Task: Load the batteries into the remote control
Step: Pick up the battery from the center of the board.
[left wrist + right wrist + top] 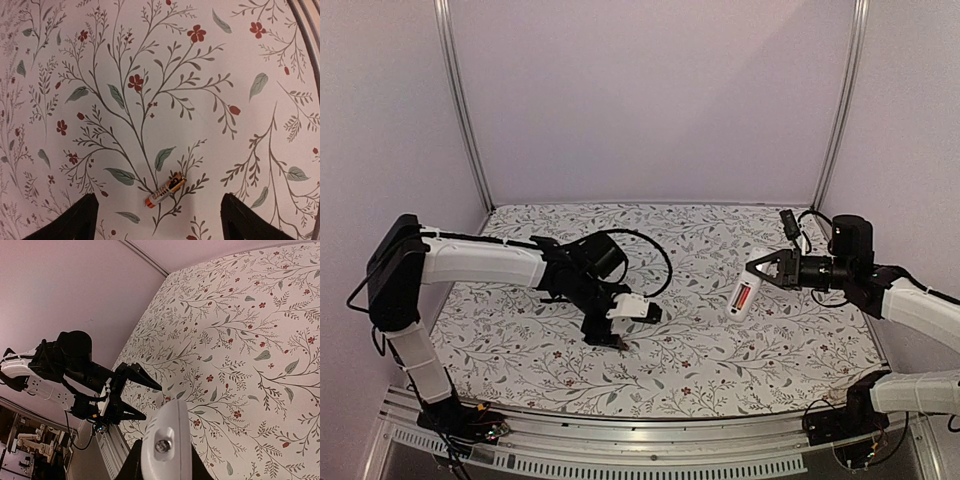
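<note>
A dark battery with yellow-orange marking (166, 190) lies on the flowered table cover, slanted. My left gripper (160, 227) hangs just above it, open, with the battery between its two black fingertips (75, 220) and apart from both. In the top view the left gripper (606, 338) points down at the cover and hides this battery. My right gripper (767, 270) is shut on the white remote control (744, 287) and holds it in the air at the right, back side up. A red battery (743, 297) shows in its recess. The remote's end (165, 442) fills the bottom of the right wrist view.
The flowered table cover (700, 350) spans the table, with pale walls and metal posts (460, 100) around it. A metal rail (650, 440) runs along the near edge. The left arm (70, 370) shows across the table in the right wrist view.
</note>
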`<action>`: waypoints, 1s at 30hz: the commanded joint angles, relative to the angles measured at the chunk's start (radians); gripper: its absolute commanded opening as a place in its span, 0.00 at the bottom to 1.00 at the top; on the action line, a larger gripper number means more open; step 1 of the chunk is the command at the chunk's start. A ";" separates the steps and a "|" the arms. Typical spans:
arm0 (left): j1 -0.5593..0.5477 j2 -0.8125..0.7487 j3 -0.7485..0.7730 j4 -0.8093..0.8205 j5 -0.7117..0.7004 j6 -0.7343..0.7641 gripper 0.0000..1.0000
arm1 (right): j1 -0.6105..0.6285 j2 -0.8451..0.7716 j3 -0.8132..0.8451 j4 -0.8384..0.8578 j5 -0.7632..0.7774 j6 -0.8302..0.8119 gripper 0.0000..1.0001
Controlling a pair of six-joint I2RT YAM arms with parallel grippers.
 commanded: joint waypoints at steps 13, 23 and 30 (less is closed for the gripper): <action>0.017 0.151 0.064 -0.050 -0.038 0.185 0.60 | -0.006 0.084 -0.001 0.083 -0.052 0.078 0.00; 0.016 0.176 0.029 -0.050 -0.112 0.184 0.35 | -0.005 0.146 0.000 0.134 -0.101 0.125 0.00; -0.021 0.142 0.023 -0.101 -0.111 0.076 0.11 | -0.005 0.240 0.007 0.203 -0.121 0.172 0.00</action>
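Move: The left hand is open and empty. The battery lies on the cloth some 6 cm below it, about 1 cm ahead and 1 cm to its left, slanting between the two fingers with the copper end to the right and back. From the left hand the remote, held by the right gripper, is roughly 20 cm to the right, 2 cm ahead and 12 cm higher. From the right hand the battery is about 23 cm left, 3 cm back and 20 cm down. The left hand sinks about 5 cm onto the battery, easing slightly left and forward while the fingers tilt some 10 degrees nearer to pointing straight down, and closes all the way down from wide open until the pads pinch the battery from both sides near the cloth. Meanwhile the right hand keeps its grip on the remote and lowers it about 3.5 cm, drifting a little left and forward and tipping it down by some 10 degrees. ##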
